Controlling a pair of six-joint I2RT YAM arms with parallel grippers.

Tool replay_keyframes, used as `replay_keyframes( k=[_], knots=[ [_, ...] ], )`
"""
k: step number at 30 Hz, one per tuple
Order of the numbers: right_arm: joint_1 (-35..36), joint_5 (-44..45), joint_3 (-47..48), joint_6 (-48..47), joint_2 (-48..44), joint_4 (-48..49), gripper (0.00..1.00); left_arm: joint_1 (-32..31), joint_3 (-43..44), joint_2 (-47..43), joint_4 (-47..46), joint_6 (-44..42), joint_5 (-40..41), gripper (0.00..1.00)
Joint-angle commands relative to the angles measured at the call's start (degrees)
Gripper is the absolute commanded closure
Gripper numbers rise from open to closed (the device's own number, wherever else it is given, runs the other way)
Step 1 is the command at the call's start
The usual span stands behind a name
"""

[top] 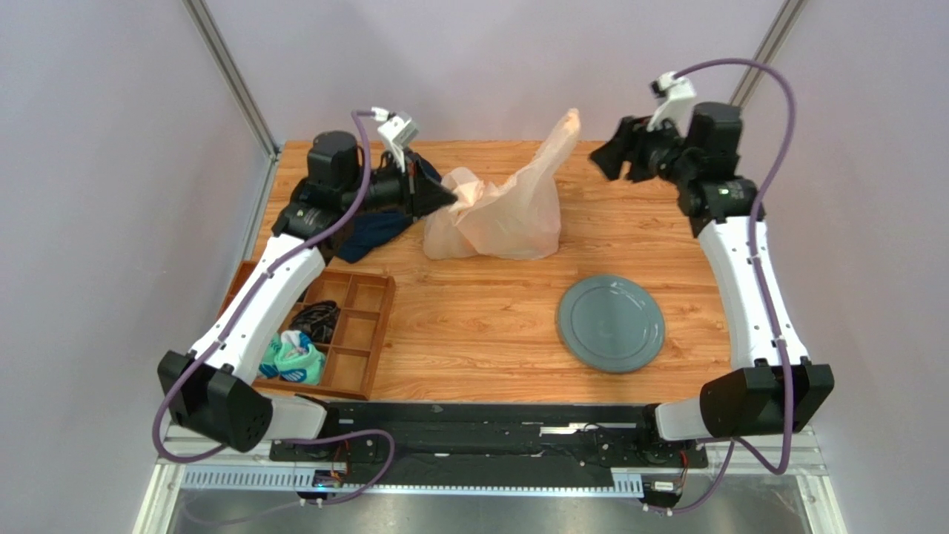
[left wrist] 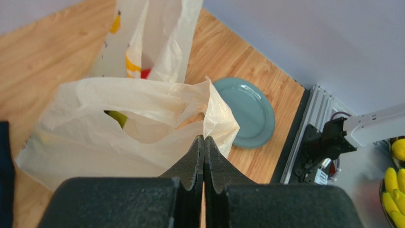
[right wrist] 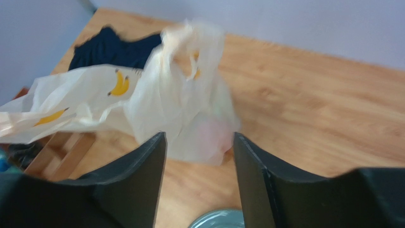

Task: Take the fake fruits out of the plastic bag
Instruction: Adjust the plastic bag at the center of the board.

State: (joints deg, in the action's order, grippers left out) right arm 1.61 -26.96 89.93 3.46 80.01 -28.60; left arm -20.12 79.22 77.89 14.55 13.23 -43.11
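The plastic bag (top: 501, 217) stands crumpled at the back middle of the table, one handle loop (top: 568, 128) sticking up. My left gripper (top: 451, 198) is shut on the bag's left rim, and the left wrist view shows the film pinched at the gripper's (left wrist: 204, 137) tips. Through the bag's (left wrist: 119, 137) opening a green fruit (left wrist: 118, 117) and a bit of red fruit (left wrist: 146, 73) show. My right gripper (top: 604, 156) hangs open to the right of the upright loop, not touching it. In the right wrist view this gripper (right wrist: 198, 137) holds nothing, and the bag (right wrist: 180, 104) lies beyond it with a pinkish fruit (right wrist: 209, 135) showing through.
A grey-green plate (top: 610, 323) lies at the front right. A dark navy cloth (top: 379, 228) sits behind the left gripper. A wooden compartment tray (top: 368, 334) at the left holds teal socks (top: 293, 358). Yellow fruits (left wrist: 397, 183) lie beyond the table edge.
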Motion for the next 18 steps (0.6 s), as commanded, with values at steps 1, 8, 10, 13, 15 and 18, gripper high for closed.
replay_keyframes(
  k=[1,8,10,13,15,18],
  knots=[
    [9.5,-1.4,-3.4,4.0,-2.0,-1.7,0.24,0.2,-8.1,-5.3,-3.0,4.3,3.7,1.00],
    [13.3,-1.2,3.0,8.0,1.7,-2.5,0.11,0.2,-13.8,-9.5,-4.4,6.3,7.8,1.00],
    [14.2,0.7,6.0,7.3,3.9,-2.0,0.00,0.2,-14.1,-9.9,-4.9,6.7,7.8,1.00],
    [16.1,6.1,8.4,6.6,7.2,-1.1,0.00,0.2,-14.0,-10.1,-4.4,6.9,7.6,1.00],
    [16.8,6.8,9.7,6.7,9.0,0.4,0.00,0.2,-13.8,-10.2,-4.2,6.7,7.7,1.00],
    [19.3,12.0,11.4,6.9,13.3,2.6,0.00,0.2,-13.7,-9.8,-4.0,6.8,7.9,1.00]
  ],
)
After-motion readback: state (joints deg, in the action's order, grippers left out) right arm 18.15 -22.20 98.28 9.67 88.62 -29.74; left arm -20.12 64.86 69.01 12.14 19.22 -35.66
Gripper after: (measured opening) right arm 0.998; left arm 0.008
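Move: The right hand, empty and half open, has the bag's free upright handle about 14 cm ahead, 7 cm to its left and some 6 cm lower. The bag body is roughly 8 cm ahead and 21 cm left, near the table; the plate is 16 cm back and 1 cm right, far below. From the left hand, which already pinches the other handle, the bag body lies about 14 cm ahead, 8 cm right and 27 cm down. Leftward, about 12 cm, the right hand swings towards the free handle, first dipping and drawing back some 4 cm, then recovering both as its fingers spread from half to fully open and it turns about 10 degrees counter-clockwise. The left hand keeps its pinch on the other handle and sinks some 5 cm net, easing slightly back and left. ##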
